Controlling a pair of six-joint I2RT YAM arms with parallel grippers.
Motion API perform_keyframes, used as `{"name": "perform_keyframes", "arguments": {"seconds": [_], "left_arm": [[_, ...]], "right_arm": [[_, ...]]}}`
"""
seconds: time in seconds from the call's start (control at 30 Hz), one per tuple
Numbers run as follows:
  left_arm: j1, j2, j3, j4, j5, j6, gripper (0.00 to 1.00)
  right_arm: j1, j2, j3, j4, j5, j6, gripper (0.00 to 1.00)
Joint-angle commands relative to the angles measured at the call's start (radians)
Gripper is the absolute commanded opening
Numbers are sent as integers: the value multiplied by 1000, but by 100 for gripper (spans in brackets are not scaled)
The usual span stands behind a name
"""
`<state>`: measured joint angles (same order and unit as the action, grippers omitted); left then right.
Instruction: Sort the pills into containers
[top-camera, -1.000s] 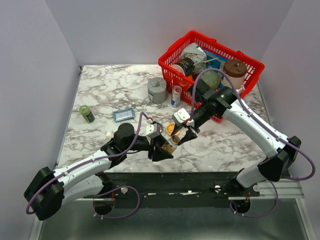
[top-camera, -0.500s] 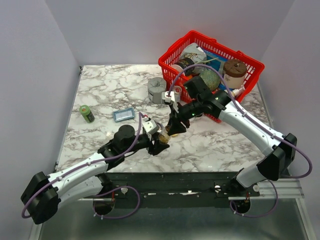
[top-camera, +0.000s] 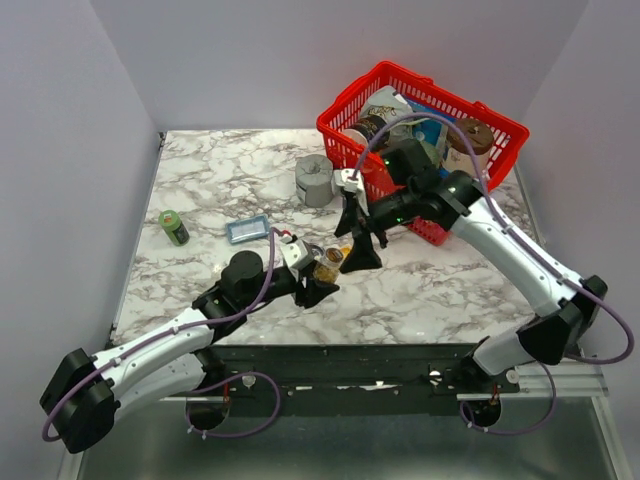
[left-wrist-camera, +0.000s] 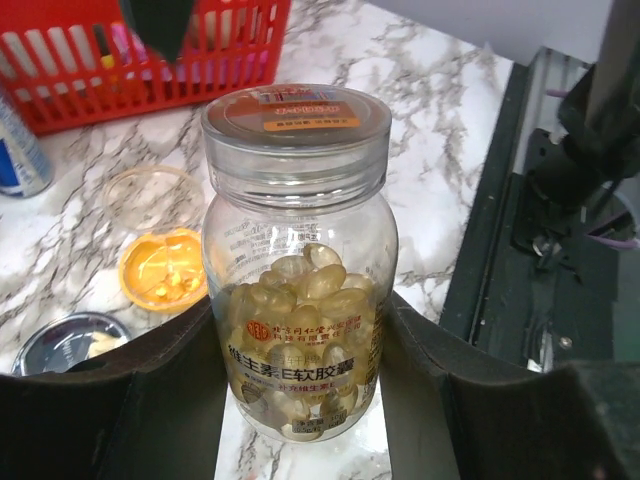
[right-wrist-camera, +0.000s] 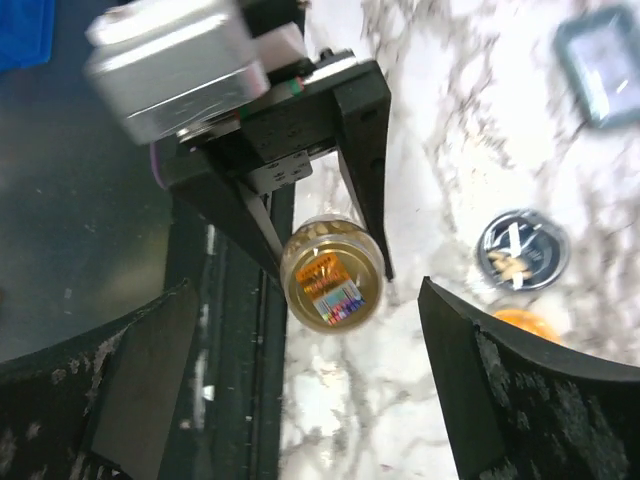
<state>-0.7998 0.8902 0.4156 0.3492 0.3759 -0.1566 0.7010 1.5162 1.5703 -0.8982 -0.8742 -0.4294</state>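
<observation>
A clear pill bottle (left-wrist-camera: 297, 290), lid on and full of yellow softgel pills, stands upright between my left gripper's (left-wrist-camera: 300, 405) black fingers, which are shut on its sides. In the top view the bottle (top-camera: 328, 264) hangs above the middle of the table. My right gripper (right-wrist-camera: 330, 400) is open and hovers above the bottle's lid (right-wrist-camera: 333, 285), touching nothing. The orange container (left-wrist-camera: 163, 270) holds a few yellow pills. The silvery container (left-wrist-camera: 70, 343) beside it holds pale pills. Both lie on the marble behind the bottle.
A clear round lid (left-wrist-camera: 150, 195) lies by the orange dish. A red wire basket (top-camera: 420, 110) of goods stands at the back right, with a grey cylinder (top-camera: 314, 180) to its left. A blue tray (top-camera: 247, 229) and a green bottle (top-camera: 174, 227) sit on the left.
My right gripper was down on the bottle's lid half a second ago; it has let go, opened wide and risen. My left gripper still holds the bottle, shifted slightly.
</observation>
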Motion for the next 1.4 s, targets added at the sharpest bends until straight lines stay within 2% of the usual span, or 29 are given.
{"name": "perform_keyframes", "arguments": {"seconds": [0.0,0.03,0.07,0.13,0.23,0.3,0.4,0.63,0.73,0.8,0.9,1.0,1.03,1.1,1.13,1.2,1.23,1.27,1.37], "left_arm": [[2,-39,3,10,168,2,0],[2,-36,9,8,191,-4,0],[2,-31,14,8,246,-6,0],[1,-16,35,-1,302,-9,0],[2,10,63,-18,394,-9,0],[2,22,80,-29,411,-3,0],[1,30,92,-35,425,-1,0],[2,47,101,-23,426,-4,0],[5,49,101,-21,413,-1,0],[7,46,100,-21,396,-1,0],[8,32,95,-3,365,-15,0],[7,6,85,42,284,-40,0],[8,0,78,74,249,-50,0],[7,-20,65,118,148,-66,0],[-4,-26,63,129,102,-60,0],[-16,-31,71,128,3,-35,0],[-27,-27,74,126,-140,-32,0],[-32,-22,78,132,-182,-29,0],[-47,18,106,143,-298,-37,0]], "right_arm": [[-11,-85,54,-192,-111,-366,100],[-11,-103,50,-229,-152,-544,100],[-11,-114,24,-310,-173,-651,100],[-9,-135,-18,-341,-196,-846,100],[-6,-114,-7,-358,-236,-893,99],[6,-38,73,-479,-261,-946,97],[28,33,117,-556,-270,-964,88],[51,33,91,-496,-209,-893,78],[54,41,94,-508,-195,-879,67],[55,41,88,-505,-192,-864,56],[58,36,63,-479,-180,-832,49],[60,25,39,-366,-141,-676,37],[60,22,33,-334,-117,-555,34],[60,13,20,-227,-86,-417,32],[60,7,-4,-176,-33,-238,32],[58,-11,-35,-15,59,-32,31],[58,-14,-56,23,104,126,30],[58,-19,-96,91,188,194,27],[58,-34,-173,175,265,337,25]]}}
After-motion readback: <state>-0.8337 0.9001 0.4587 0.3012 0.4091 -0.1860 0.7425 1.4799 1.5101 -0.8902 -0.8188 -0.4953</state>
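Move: The jar's lid, the right hand's target, is level with that hand front to back, about 1 cm to its left and 3 cm below. From the left hand, which holds the jar's body, the lid is some 3 cm ahead, 3 cm to the right and 5 cm up. On the table roughly 25 cm below the right hand, the orange container lies about 14 cm ahead and 2 cm to its right; the dark pillbox is 14 cm ahead and 7 cm to its left. Back about 5 cm, rising first, the right hand swings its open fingers some 30 degrees counter-clockwise, then sinks and pinches the jar's lid; the left, keeping hold of the jar, draws back about 6 cm and turns it clockwise. Then both sweep forward roughly 4 cm, the right twisting the lid clockwise while the left turns the jar counter-clockwise. ##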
